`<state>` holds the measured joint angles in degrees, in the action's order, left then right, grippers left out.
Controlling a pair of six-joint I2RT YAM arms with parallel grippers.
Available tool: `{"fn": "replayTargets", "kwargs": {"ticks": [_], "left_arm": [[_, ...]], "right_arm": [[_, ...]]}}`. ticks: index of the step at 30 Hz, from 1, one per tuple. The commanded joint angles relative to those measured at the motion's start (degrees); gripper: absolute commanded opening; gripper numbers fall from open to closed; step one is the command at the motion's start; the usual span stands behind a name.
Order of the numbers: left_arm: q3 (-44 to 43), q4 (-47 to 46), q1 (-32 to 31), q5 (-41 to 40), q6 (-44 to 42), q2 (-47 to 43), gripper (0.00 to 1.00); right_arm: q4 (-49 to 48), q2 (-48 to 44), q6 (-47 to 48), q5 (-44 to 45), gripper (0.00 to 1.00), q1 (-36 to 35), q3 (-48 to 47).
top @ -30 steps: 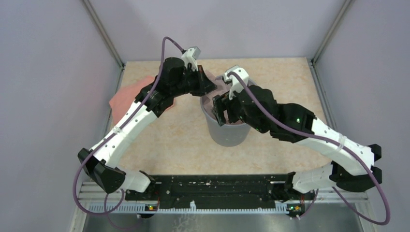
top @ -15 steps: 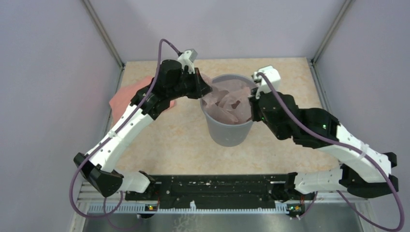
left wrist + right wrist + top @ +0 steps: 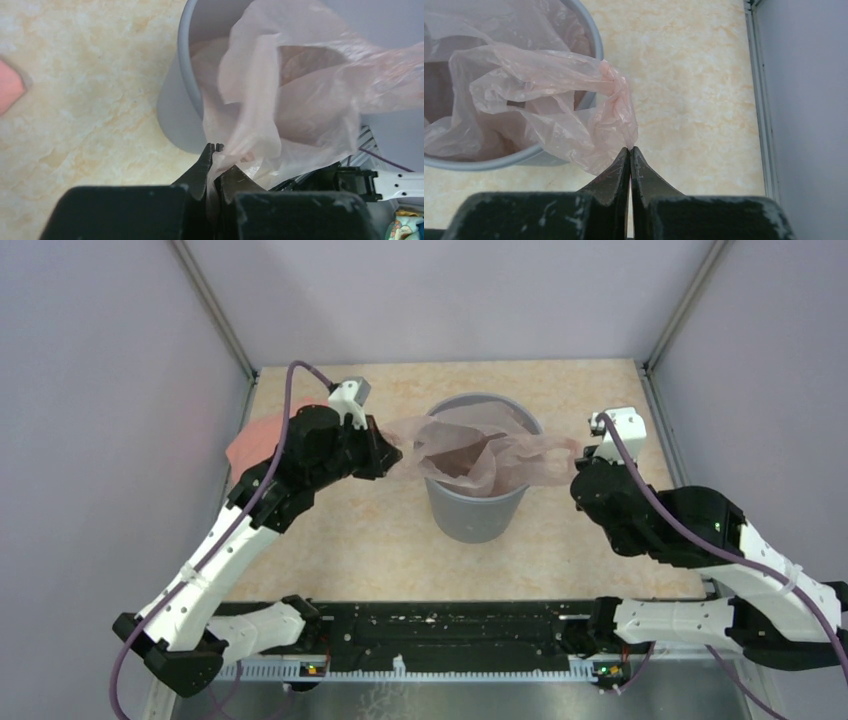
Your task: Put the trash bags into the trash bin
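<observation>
The grey trash bin [image 3: 478,515] stands upright mid-table. A pale-pink trash bag [image 3: 470,445] sits in its mouth, with its edges stretched out over the rim to both sides. My left gripper [image 3: 390,455] is left of the bin and shut on the bag's left edge [image 3: 235,150]. My right gripper [image 3: 582,455] is right of the bin and shut on the bag's right edge [image 3: 616,107]. The bin's rim [image 3: 596,40] and wall [image 3: 177,115] show in the wrist views. The bag's lower part hangs inside the bin.
A salmon-pink flat piece [image 3: 255,435] lies at the table's left edge, behind the left arm; a corner of it shows in the left wrist view [image 3: 10,85]. Grey walls with metal posts [image 3: 215,315] close in the table on three sides.
Both grippers have pulled outward from over the bin, left going left and right going right. The bag has been stretched open across the bin's mouth.
</observation>
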<state>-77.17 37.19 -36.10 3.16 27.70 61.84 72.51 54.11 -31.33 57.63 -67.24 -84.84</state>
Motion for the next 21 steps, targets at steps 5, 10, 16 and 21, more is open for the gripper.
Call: {"fn": "replayTargets", "kwargs": {"ticks": [5, 10, 16, 21], "left_arm": [[8.1, 0.4, -0.1, -1.1, -0.3, -3.1, 0.00], [9.1, -1.6, -0.1, 2.9, -0.1, -2.5, 0.00], [9.4, -2.3, -0.1, 4.0, -0.1, -2.6, 0.00], [10.1, -2.5, -0.2, 4.4, 0.1, -3.1, 0.00]], "right_arm": [[8.8, 0.4, -8.4, 2.4, 0.00, 3.0, -1.2], [1.2, 0.1, 0.5, -10.9, 0.30, 3.1, -5.2], [-3.2, 3.4, 7.3, -26.0, 0.55, 3.1, -14.8], [-4.6, 9.6, 10.4, -35.4, 0.55, 3.1, -26.0]]}}
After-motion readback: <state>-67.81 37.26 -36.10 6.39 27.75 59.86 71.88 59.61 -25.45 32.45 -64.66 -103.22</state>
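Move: The pale trash bag is bunched in the bin, its mouth pinched at each end. The bin's opening lies about 5 cm ahead of the left hand, 16 cm to its right and some 8 cm lower, with the left rim only about 4 cm to that hand's right. From the right hand, the opening is roughly 9 cm ahead, 17 cm left and 9 cm lower. The salmon bag lies on the table about 21 cm ahead, 26 cm left and 33 cm below the left hand. The pale trash bag's left end, still pinched, is lowered about 6 cm beside the bin by the left hand, which also eases slightly back before it holds. The right end is drawn some 2 cm farther right, then let go as the right fingers open about halfway; that hand swings back left about 8 cm over the bag, rising and drawing back a little, turning counter-clockwise. ##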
